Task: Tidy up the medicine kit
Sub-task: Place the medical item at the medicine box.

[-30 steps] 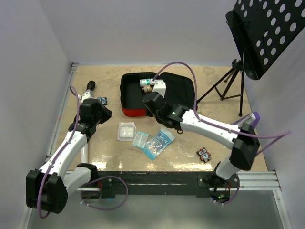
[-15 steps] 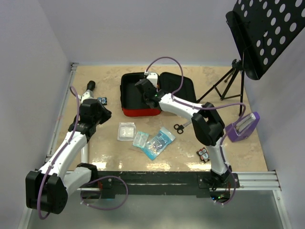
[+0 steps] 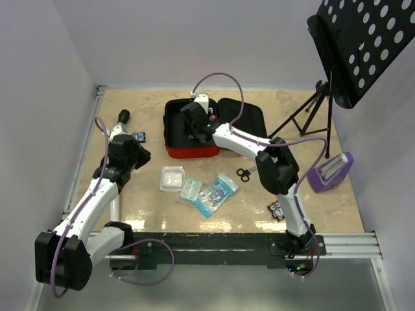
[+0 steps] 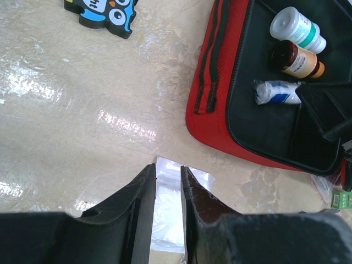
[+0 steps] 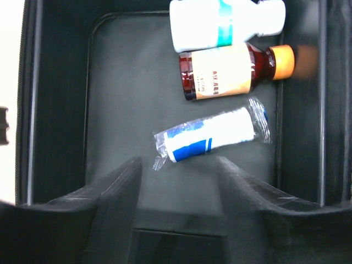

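Observation:
The medicine kit (image 3: 175, 150) lies open at the back centre, red with black lining, its lid (image 3: 246, 116) folded to the right. In its tray lie a white bottle (image 5: 225, 25), a brown bottle (image 5: 231, 71) and a wrapped bandage roll (image 5: 212, 135). My right gripper (image 5: 179, 165) hovers over the tray (image 3: 194, 126), open and empty, with the roll just beyond its fingertips. My left gripper (image 4: 168, 171) hangs left of the kit (image 4: 212, 82) over bare table, empty, its jaws nearly together.
Clear packets (image 3: 172, 178) (image 3: 192, 189) (image 3: 217, 193) lie in front of the kit. Black scissors (image 3: 245, 172), an owl toy (image 3: 277, 208), a blue owl toy (image 3: 138, 136), a purple object (image 3: 331, 172) and a music stand tripod (image 3: 311, 116) are also on the table.
My right arm has swung back and left, bringing its gripper over the kit's tray. The left arm has not moved.

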`<state>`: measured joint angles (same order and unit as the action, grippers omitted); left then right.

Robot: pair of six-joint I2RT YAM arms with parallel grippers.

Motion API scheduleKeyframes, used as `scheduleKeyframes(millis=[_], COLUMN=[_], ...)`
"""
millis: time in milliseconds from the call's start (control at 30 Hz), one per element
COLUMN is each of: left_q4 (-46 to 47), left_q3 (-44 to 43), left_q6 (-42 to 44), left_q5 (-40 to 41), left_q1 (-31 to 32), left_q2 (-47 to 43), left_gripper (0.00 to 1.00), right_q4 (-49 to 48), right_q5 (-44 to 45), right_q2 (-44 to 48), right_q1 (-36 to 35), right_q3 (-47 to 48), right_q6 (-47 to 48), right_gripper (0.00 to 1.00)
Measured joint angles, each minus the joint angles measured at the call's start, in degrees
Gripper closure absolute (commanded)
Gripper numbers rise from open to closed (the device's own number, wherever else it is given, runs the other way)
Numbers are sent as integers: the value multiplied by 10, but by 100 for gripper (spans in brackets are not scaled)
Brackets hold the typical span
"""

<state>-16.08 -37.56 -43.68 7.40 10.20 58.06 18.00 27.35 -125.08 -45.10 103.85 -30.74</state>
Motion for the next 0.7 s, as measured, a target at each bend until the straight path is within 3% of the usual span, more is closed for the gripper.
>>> scheduleKeyframes(millis=[133,267,700], left_q4=[0,0,0], left_q3=[0,0,0], left_q6=[0,0,0], left_q5=[2,0,-4], left_q1=[0,0,0], left_q2=[0,5,14], left_gripper=[71,71,71], right_q4=[-15,-19,9], right_q5=[-19,-49,-88], right_q2=[7,6,-66], right_q1=[-1,-2,-3], right_q3=[-15,-22,5], right_q6=[40,75,109], right_gripper=[76,100,100])
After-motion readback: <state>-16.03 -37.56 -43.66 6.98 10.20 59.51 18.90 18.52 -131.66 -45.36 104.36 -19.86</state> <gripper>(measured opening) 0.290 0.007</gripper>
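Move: The right hand is inside the open box area, its fingers apart above the medical item, a wrapped blue-and-white roll already let go. The roll's middle is about 2 cm to its right, level fore and aft, and some 8 cm below. The brown bottle lies about 5 cm ahead and 3 cm to the right, the white bottle 8 cm ahead and 2 cm to the right, both some 7 cm lower. From the left hand the roll is roughly 13 cm ahead and 19 cm to the right. Empty, the right hand ends with its shut fingertips close by the near edge of the wrapped roll's left end; a touch can't be made out. The fingers close fully first while the hand eases back and left and turns about 15 degrees counter-clockwise, then it drops quickly into the box, some 7 cm down in all. ##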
